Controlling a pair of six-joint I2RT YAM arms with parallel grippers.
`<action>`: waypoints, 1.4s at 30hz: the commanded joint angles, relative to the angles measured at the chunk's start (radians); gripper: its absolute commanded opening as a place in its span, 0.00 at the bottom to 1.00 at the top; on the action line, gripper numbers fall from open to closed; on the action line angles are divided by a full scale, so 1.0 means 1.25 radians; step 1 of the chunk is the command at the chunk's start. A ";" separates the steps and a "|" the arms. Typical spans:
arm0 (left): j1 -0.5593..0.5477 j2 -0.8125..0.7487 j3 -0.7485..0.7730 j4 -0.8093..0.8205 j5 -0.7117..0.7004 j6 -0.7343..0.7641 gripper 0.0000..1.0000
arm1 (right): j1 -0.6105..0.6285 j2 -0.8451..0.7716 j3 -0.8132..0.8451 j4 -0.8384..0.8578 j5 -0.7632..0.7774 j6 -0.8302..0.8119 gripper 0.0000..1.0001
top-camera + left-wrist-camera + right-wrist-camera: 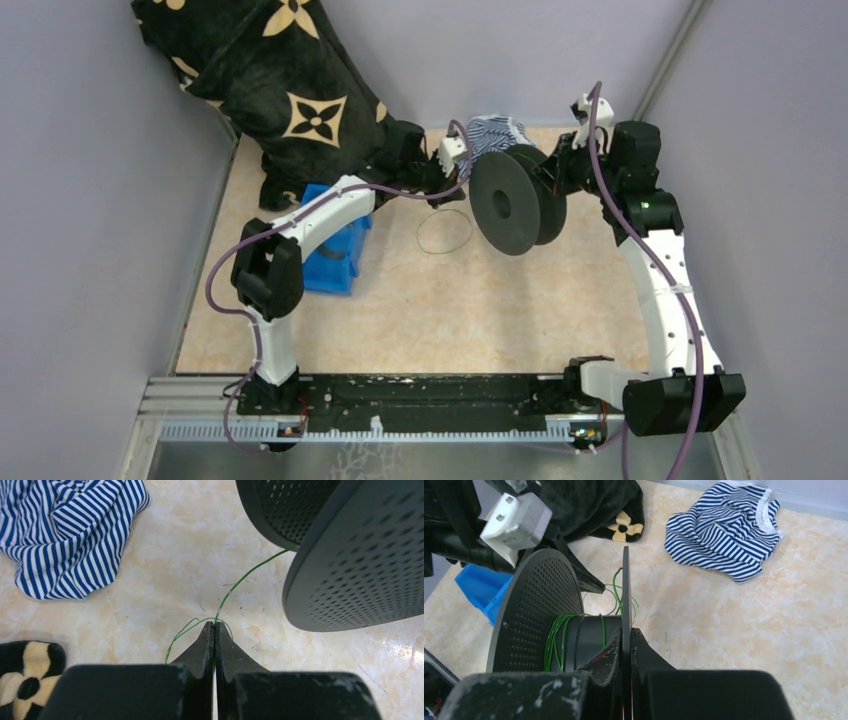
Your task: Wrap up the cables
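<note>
The cable is a thin green wire. It runs from my left gripper, which is shut on it, up to the black perforated spool. A loose loop of it hangs in the air below the left gripper. Several turns sit wound on the spool's hub. My right gripper is shut on the edge of one spool flange and holds the spool tilted above the table.
A blue-and-white striped cloth lies at the back of the table. A black blanket with tan flowers is piled at the back left. A blue bin stands under the left arm. Grey walls close in both sides.
</note>
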 commanded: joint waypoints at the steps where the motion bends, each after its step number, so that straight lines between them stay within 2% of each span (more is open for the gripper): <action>1: 0.007 -0.025 -0.031 0.048 0.044 -0.025 0.00 | 0.002 -0.020 0.084 0.044 -0.006 0.035 0.00; 6: 0.015 -0.030 -0.066 0.074 0.086 -0.057 0.04 | 0.002 -0.010 0.109 0.039 0.018 0.044 0.00; 17: 0.044 -0.033 -0.125 0.110 0.180 -0.092 0.44 | 0.002 -0.003 0.137 0.025 0.032 0.042 0.00; 24: 0.047 -0.063 -0.184 0.136 0.228 -0.079 0.61 | 0.002 0.000 0.151 0.025 0.052 0.042 0.00; 33: 0.047 -0.082 -0.245 0.200 0.239 -0.076 0.72 | 0.002 0.006 0.165 0.031 0.014 0.045 0.00; 42: 0.047 -0.074 -0.286 0.291 0.284 -0.105 0.77 | 0.002 0.021 0.208 0.033 -0.069 0.091 0.00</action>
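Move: The left fingers still pinch the green cable; its loose loop lies some 17 cm below them, about 4 cm back and 3 left. The spool's middle is about 11 cm right of them, 4 back and 4 higher; the striped cloth some 13 ahead, 7 right and 16 below. The right hand still grips the spool's flange, the spool's middle about 5 cm left, 4 back and 6 below it. Left fingers open off the cable, drawing about 5 cm back and down; right lifts the spool 5 cm. ##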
